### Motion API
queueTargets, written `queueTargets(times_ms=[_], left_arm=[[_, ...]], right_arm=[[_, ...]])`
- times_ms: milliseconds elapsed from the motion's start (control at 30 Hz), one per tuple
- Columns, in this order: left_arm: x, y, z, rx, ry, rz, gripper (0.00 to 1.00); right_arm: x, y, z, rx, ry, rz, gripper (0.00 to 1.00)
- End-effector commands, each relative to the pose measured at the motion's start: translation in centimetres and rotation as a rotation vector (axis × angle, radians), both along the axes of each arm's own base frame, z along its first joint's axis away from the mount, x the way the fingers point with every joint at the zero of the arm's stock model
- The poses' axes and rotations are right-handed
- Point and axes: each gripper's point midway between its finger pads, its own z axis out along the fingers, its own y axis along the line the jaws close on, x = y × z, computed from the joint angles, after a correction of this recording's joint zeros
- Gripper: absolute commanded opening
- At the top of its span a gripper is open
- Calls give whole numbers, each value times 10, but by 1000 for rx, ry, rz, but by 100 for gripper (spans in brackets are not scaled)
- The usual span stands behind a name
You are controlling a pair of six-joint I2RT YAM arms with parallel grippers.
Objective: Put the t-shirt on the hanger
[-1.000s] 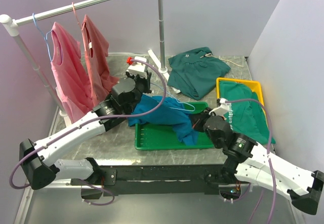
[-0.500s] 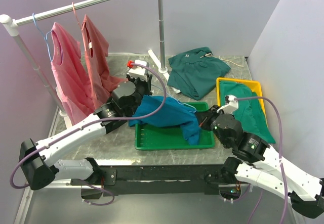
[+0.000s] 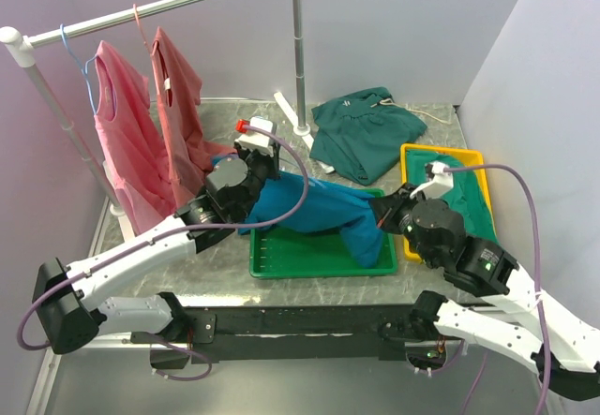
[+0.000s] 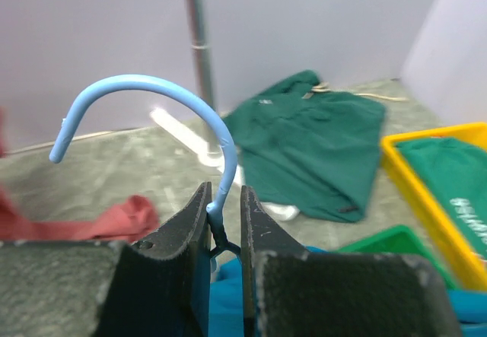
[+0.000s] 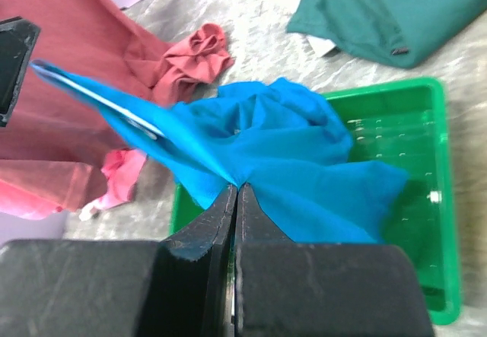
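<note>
The teal-blue t-shirt (image 3: 319, 211) hangs stretched between my two grippers above the green tray (image 3: 281, 258). My left gripper (image 3: 234, 167) is shut on the neck of the light-blue wire hanger (image 4: 152, 81). In the left wrist view the hook curls up and left from between the fingers (image 4: 224, 192). The hanger's arms are hidden inside the shirt. My right gripper (image 3: 377, 211) is shut on a pinch of the t-shirt (image 5: 304, 170), its jaws (image 5: 237, 189) pressed tight together on the fabric, which fans out to the left and right.
Two pink tops (image 3: 117, 134) hang on hangers from the rail (image 3: 159, 5) at the back left. The rail's right pole (image 3: 298, 50) stands behind the tray. A dark green shirt (image 3: 361, 129) lies at the back. A yellow tray (image 3: 410, 155) at right holds another green shirt.
My right gripper has drawn its pinch of the shirt rightward and up, pulling the fabric taut across the tray. The left gripper has held the hanger almost still.
</note>
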Motion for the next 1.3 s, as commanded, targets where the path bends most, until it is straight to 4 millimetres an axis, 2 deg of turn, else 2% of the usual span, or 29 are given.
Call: queueTargets(times_ms=[0,67,167,267,333,367,400,467,500,533,567,600,633,667,733,767,800,867,933,967,1000,1033,1067,1100,1133,1167,1200,1267], left_arm=[[8,31,6,134,-48,156,1],[8,22,5,148,-47,155,1],[6,7,19,114,-67,123,1],[5,-5,46,59,-80,89,1],[4,-10,55,17,-83,69,1],[2,-12,68,-11,-97,49,1],[1,-14,75,-39,-98,37,1],[0,-19,91,-66,-103,14,1],[0,-21,94,-64,-101,7,1],[-1,-23,96,-90,-86,2,1],[0,-24,105,-99,-92,-3,1],[-3,-27,108,-105,-93,-26,1],[-4,-26,111,-108,-95,-36,1],[-9,-22,123,-131,-110,-44,1],[-15,-20,136,-175,-124,-95,1],[-16,-24,138,-186,-117,-145,1],[-11,-29,132,-177,-85,-171,1],[-1,-45,111,-91,0,-182,1],[-15,-57,119,-137,6,-285,1],[-28,-45,129,-177,-31,-302,1],[-29,-36,146,-246,-94,-293,1],[-23,-31,140,-237,-79,-281,1],[-10,-41,137,-210,-45,-304,1],[3,-38,107,-136,74,-276,1],[6,-42,109,-130,79,-283,1],[-1,-46,112,-134,66,-326,1],[-5,-44,120,-161,25,-341,1],[-8,-40,135,-187,-16,-350,1]], right_arm=[[8,-11,26,-101,-41,-21,0],[11,7,38,-97,-36,37,0],[17,35,58,-81,-59,122,0],[26,59,80,-67,-72,181,0],[30,73,93,-49,-87,214,0],[27,81,96,-37,-87,251,0],[28,84,106,-19,-110,262,0],[32,91,113,-18,-119,271,3],[31,90,125,-15,-137,276,5],[33,93,127,-24,-138,281,7],[32,92,134,-28,-148,284,11],[31,84,149,-33,-180,269,27],[28,78,160,-26,-208,264,36],[25,73,171,-20,-243,267,53],[12,63,199,-6,-323,299,67],[6,63,205,-10,-341,329,77],[1,59,218,-14,-374,345,79],[1,54,217,-56,-374,341,82],[3,44,215,-123,-394,322,83],[2,40,208,-156,-380,319,83],[3,37,200,-187,-371,319,83],[-2,35,197,-197,-374,339,83],[-6,35,192,-202,-371,359,83],[-5,38,176,-234,-351,380,83],[-11,37,170,-240,-350,406,83],[-13,40,160,-254,-337,432,83],[-12,40,140,-287,-307,443,84],[-11,43,119,-325,-273,463,85]])
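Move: The right hand holds the T-shirt's edge. The hanger's free right end, hidden in the shirt, lies about 5 cm to this hand's left and 3 cm ahead, near its height. The green tray is about 14 cm left, 5 cm ahead and 28 cm below; the yellow tray is some 25 cm right, 15 cm ahead. From the left hand, which holds the hanger at its hook, that end is about 22 cm right, 8 cm back and 6 cm lower. The right hand draws the shirt edge left and up some 10 cm, opens, rises clear; the left lifts the hanger. ##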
